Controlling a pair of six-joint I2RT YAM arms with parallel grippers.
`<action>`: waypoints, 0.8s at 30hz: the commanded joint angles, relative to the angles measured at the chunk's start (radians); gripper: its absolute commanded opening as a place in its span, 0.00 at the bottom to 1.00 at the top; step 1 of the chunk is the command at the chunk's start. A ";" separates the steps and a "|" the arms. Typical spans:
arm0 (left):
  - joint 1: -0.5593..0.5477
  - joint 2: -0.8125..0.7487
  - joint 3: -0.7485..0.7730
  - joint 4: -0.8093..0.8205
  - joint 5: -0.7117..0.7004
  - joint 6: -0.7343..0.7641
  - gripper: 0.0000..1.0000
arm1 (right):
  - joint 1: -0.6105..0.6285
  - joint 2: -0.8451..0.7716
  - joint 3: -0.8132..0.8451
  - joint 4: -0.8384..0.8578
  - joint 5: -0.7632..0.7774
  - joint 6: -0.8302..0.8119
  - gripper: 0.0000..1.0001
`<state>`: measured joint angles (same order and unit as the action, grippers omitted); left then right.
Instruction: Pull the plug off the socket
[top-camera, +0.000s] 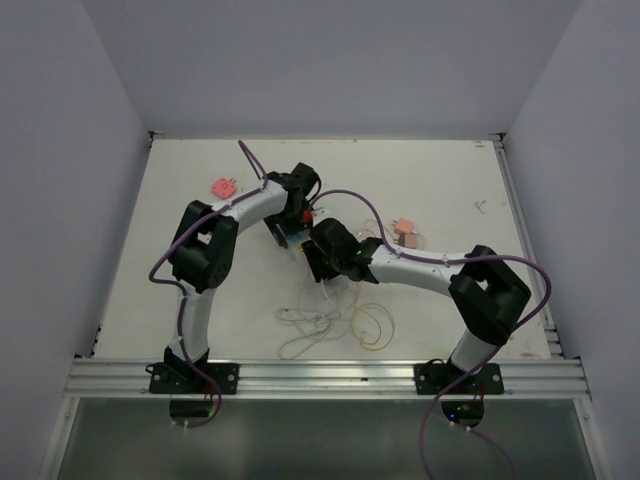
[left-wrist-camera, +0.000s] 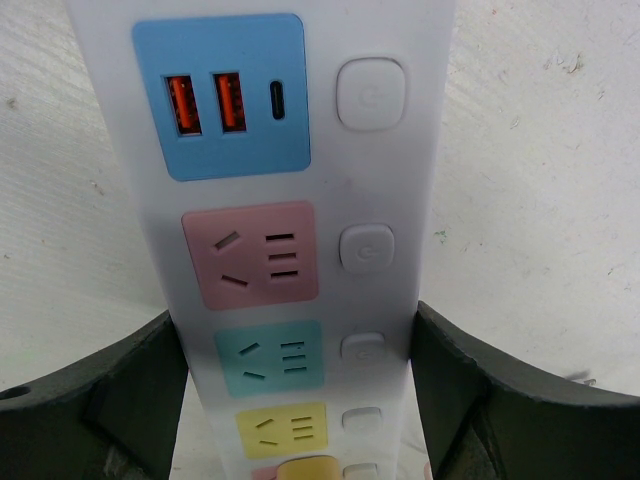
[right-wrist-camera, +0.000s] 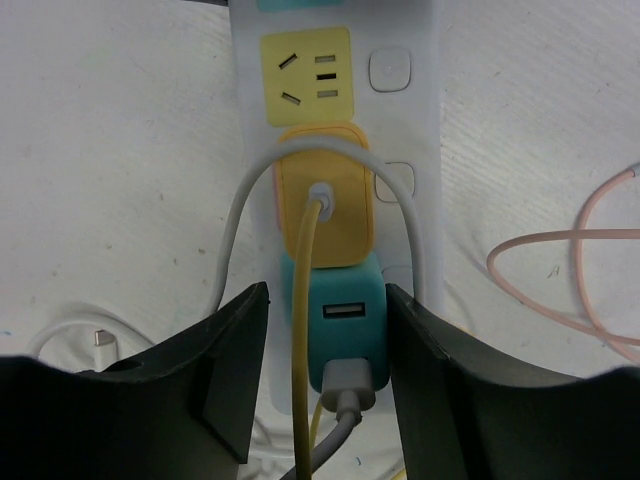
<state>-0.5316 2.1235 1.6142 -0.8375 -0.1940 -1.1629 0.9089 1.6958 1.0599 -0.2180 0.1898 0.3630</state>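
Observation:
The socket (left-wrist-camera: 300, 200) is a long white strip with blue, pink, teal and yellow outlet faces. My left gripper (left-wrist-camera: 295, 330) is shut on it, a finger pressed against each long edge. Two plugs sit in the strip's near end: a yellow plug (right-wrist-camera: 335, 210) with a yellow cable, and a teal plug (right-wrist-camera: 345, 320) with a grey cable. My right gripper (right-wrist-camera: 327, 292) straddles the teal plug, still open. Its right finger touches the plug's side; a narrow gap and the yellow cable lie on the left. From above, both grippers (top-camera: 295, 205) (top-camera: 318, 250) cover most of the strip (top-camera: 292, 236).
A loose pink plug (top-camera: 223, 187) lies at the back left and another pinkish one (top-camera: 405, 232) to the right. White cable (top-camera: 310, 325) and a yellow loop (top-camera: 375, 325) are tangled near the front. A pink cable (right-wrist-camera: 560, 240) curves right of the strip.

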 joint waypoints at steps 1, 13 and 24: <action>0.015 0.092 -0.040 -0.037 -0.058 0.019 0.00 | -0.004 0.025 0.011 0.036 0.051 -0.045 0.50; 0.015 0.104 -0.057 -0.051 -0.079 0.009 0.00 | -0.002 -0.068 0.051 -0.024 0.051 -0.093 0.00; 0.015 0.131 -0.077 -0.069 -0.084 -0.001 0.00 | -0.002 -0.166 0.081 -0.001 0.050 -0.095 0.00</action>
<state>-0.5373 2.1246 1.6146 -0.8436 -0.1871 -1.1683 0.9089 1.6897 1.0637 -0.2512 0.2100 0.2867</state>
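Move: The teal plug at the strip's near end sits just inside the right hand's open fingers, about 1 cm ahead, 1 cm to the right and 1 cm below. The orange plug, close against it up the strip, is roughly 4 cm ahead and 1 cm left of the right hand; the empty yellow outlet beyond is some 7 cm ahead and 4 cm left. From the left hand, which holds the strip, the teal plug lies about 10 cm back and 8 cm right. The right fingers close onto both sides of the teal plug as the hand sinks about half a centimetre and eases slightly forward and right. With the plug pinched, the hand begins an upward pull of some 0.5 cm off the strip, easing slightly back and right, the wrist tilted by about 5 degrees. The left hand keeps its grip on the strip. ##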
